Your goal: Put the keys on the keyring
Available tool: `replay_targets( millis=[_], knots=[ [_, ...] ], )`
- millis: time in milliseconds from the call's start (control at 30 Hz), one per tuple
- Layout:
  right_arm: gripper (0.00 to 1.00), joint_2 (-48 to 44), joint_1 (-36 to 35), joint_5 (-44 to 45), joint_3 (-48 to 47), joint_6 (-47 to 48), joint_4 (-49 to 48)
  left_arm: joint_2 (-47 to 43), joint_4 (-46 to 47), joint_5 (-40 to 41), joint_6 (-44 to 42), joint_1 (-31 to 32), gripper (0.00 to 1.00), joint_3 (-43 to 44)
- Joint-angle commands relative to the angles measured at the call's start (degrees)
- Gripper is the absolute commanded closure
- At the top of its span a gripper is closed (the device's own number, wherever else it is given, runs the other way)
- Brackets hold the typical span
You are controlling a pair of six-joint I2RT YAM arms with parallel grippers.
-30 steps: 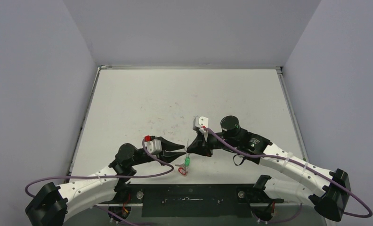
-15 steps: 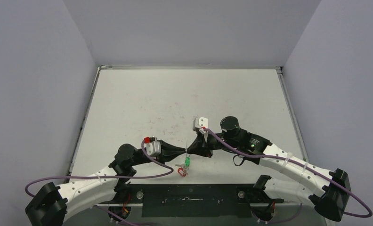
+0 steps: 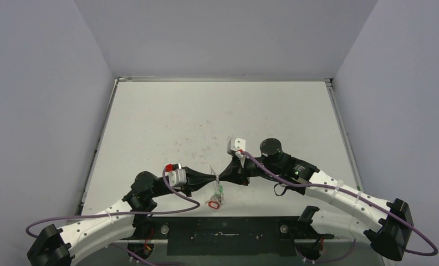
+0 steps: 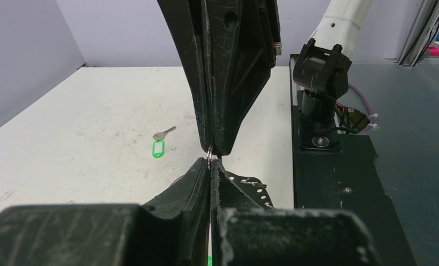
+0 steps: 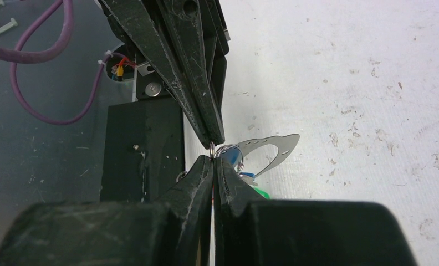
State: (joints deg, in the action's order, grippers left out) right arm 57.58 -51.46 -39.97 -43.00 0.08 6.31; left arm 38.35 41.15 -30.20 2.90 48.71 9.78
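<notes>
My left gripper [image 3: 214, 177] and right gripper [image 3: 221, 178] meet tip to tip above the near middle of the table. Both are shut on one small wire loop [image 4: 210, 157], which also shows in the right wrist view as a small wire loop [image 5: 212, 146]. The keyring [image 5: 274, 146], a perforated silver strip, curves away just behind the tips; a short stretch of this keyring [image 4: 254, 187] shows beside my left fingers [image 4: 198, 177]. A blue tag [image 5: 233, 154] hangs at it. A key with a green tag [image 4: 159, 148] lies on the table. A red tag [image 3: 213, 204] lies below the grippers.
The black base plate [image 3: 228, 230] runs along the near edge right beside the grippers. The right arm's base post [image 4: 321, 94] stands on it. Purple cables [image 3: 167, 208] trail from both wrists. Grey walls enclose the white table [image 3: 217, 116] on three sides.
My left gripper has closed its fingers onto the small loop at the right gripper's tips. The left arm has shifted a little to the left. The right arm has barely moved.
</notes>
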Motion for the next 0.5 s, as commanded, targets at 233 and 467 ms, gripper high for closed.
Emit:
replay_targets(
  millis=[233,467],
  knots=[
    [1.00,-0.1,0.5,1.9,-0.4,2.5,1.0,-2.5,-1.8,1.6,-0.7,0.1,0.70,0.9],
    [1.00,0.2,0.5,4.2,-1.0,6.7,4.6,-4.1,-4.7,3.2,-0.6,0.1,0.66,0.7]
  ],
)
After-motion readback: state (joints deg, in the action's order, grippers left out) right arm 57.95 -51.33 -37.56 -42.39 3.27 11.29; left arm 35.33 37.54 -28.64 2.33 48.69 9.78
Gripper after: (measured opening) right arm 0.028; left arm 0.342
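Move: The small ring that both hands pinch is just about 1 cm to the right of the left hand and 1 cm to the left of the right hand, level with both. Below it the keyring's metal plate hangs roughly 6 cm down, and the red tag roughly 11 cm below the right hand, 2 cm to its left. A loose key with a green tag lies on the table about 12 cm ahead, 19 cm right and 21 cm below the left hand. The left fingers open and release the ring, while the right hand keeps its pinch and sinks about 2.5 cm. ##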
